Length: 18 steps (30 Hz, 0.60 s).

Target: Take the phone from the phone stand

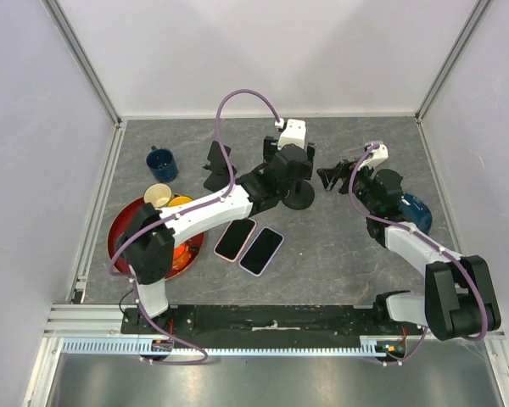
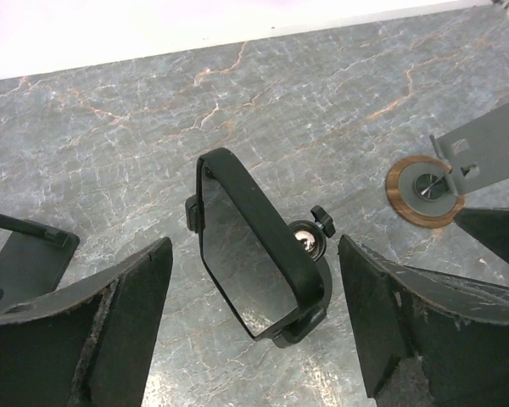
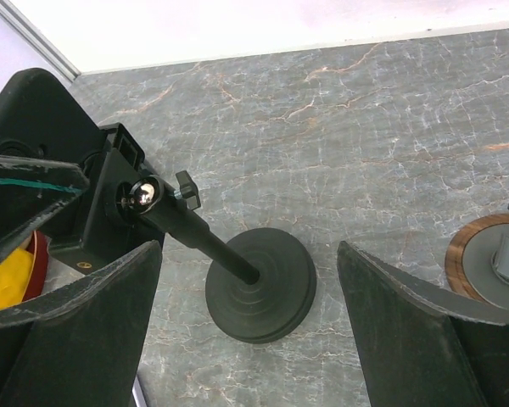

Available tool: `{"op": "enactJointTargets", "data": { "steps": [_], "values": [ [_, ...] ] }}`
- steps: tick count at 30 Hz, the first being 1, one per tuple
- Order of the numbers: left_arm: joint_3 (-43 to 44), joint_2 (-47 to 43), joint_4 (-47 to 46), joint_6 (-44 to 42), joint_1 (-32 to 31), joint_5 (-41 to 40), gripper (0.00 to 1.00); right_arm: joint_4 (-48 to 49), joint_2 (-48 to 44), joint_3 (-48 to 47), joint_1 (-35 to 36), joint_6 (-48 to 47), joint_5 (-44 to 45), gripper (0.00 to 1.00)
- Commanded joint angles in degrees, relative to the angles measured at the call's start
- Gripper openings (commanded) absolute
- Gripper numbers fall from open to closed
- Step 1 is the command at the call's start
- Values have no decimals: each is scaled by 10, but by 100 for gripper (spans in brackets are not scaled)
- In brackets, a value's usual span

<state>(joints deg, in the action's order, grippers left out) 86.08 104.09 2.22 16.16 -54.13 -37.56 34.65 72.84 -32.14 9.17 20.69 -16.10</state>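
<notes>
The phone [image 2: 242,254], in a black case, sits clamped edge-up on the black phone stand [image 2: 308,254]. My left gripper [image 2: 254,335] hangs above it, open, with one finger on each side of the phone and a gap on both sides. In the top view my left gripper [image 1: 282,167] covers the phone, and only the stand's round base [image 1: 301,197] shows. My right gripper [image 1: 329,176] stands open just right of the stand. The right wrist view shows the base [image 3: 260,285] and the slanted pole [image 3: 195,233] between the open fingers of my right gripper [image 3: 250,331], untouched.
Two loose phones [image 1: 235,239] [image 1: 261,250] lie flat in front of the stand. A second black stand [image 1: 214,165] and a blue mug [image 1: 161,163] are at the back left. A red plate [image 1: 119,233] with a cup is at the left. A wood-rimmed disc [image 2: 424,191] sits to the right.
</notes>
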Motion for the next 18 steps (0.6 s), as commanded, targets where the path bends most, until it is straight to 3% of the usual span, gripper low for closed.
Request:
{"op": "enactJointTargets", "data": {
  "steps": [1,8,12,18],
  "values": [
    [37,16,-4,-17,-4,-33,83,10,2,3,3,-17,9,92],
    [43,25,11,-20,-4,-22,71,11,3,8,8,-35,6,92],
    [53,23,26,-25,-5,9,51,60,6,30,13,-41,-2,92],
    [58,12,38,-41,-4,27,32,137,43,46,16,-38,-76,91]
  ]
}}
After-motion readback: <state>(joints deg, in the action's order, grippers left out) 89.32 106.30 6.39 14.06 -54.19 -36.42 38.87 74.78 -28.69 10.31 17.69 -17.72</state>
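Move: The left hand hangs over the near end of the upright black phone, whose middle is some 3 cm ahead and 3 cm lower, neither left nor right; its stand's round foot lies about 3 cm back, 3 cm right and 19 cm below. The wooden-footed stand is roughly 3 cm ahead, 21 cm right. From the right hand that round foot is about 5 cm ahead, 6 cm left and 14 cm below, the phone 5 cm ahead, 11 cm left, slightly higher, the wooden-footed stand 11 cm ahead, 11 cm right. The left hand stays nearly in place over the phone, settling only about 1 cm, while its wide fingers close to rather under half their opening, one on each side of the phone's near end, and come up against its faces. The right hand, fingers kept wide open, waits briefly and then sinks some 2.5 cm, edging about 1 cm back and 1 cm left, down towards the stand's post and round foot without touching them. ##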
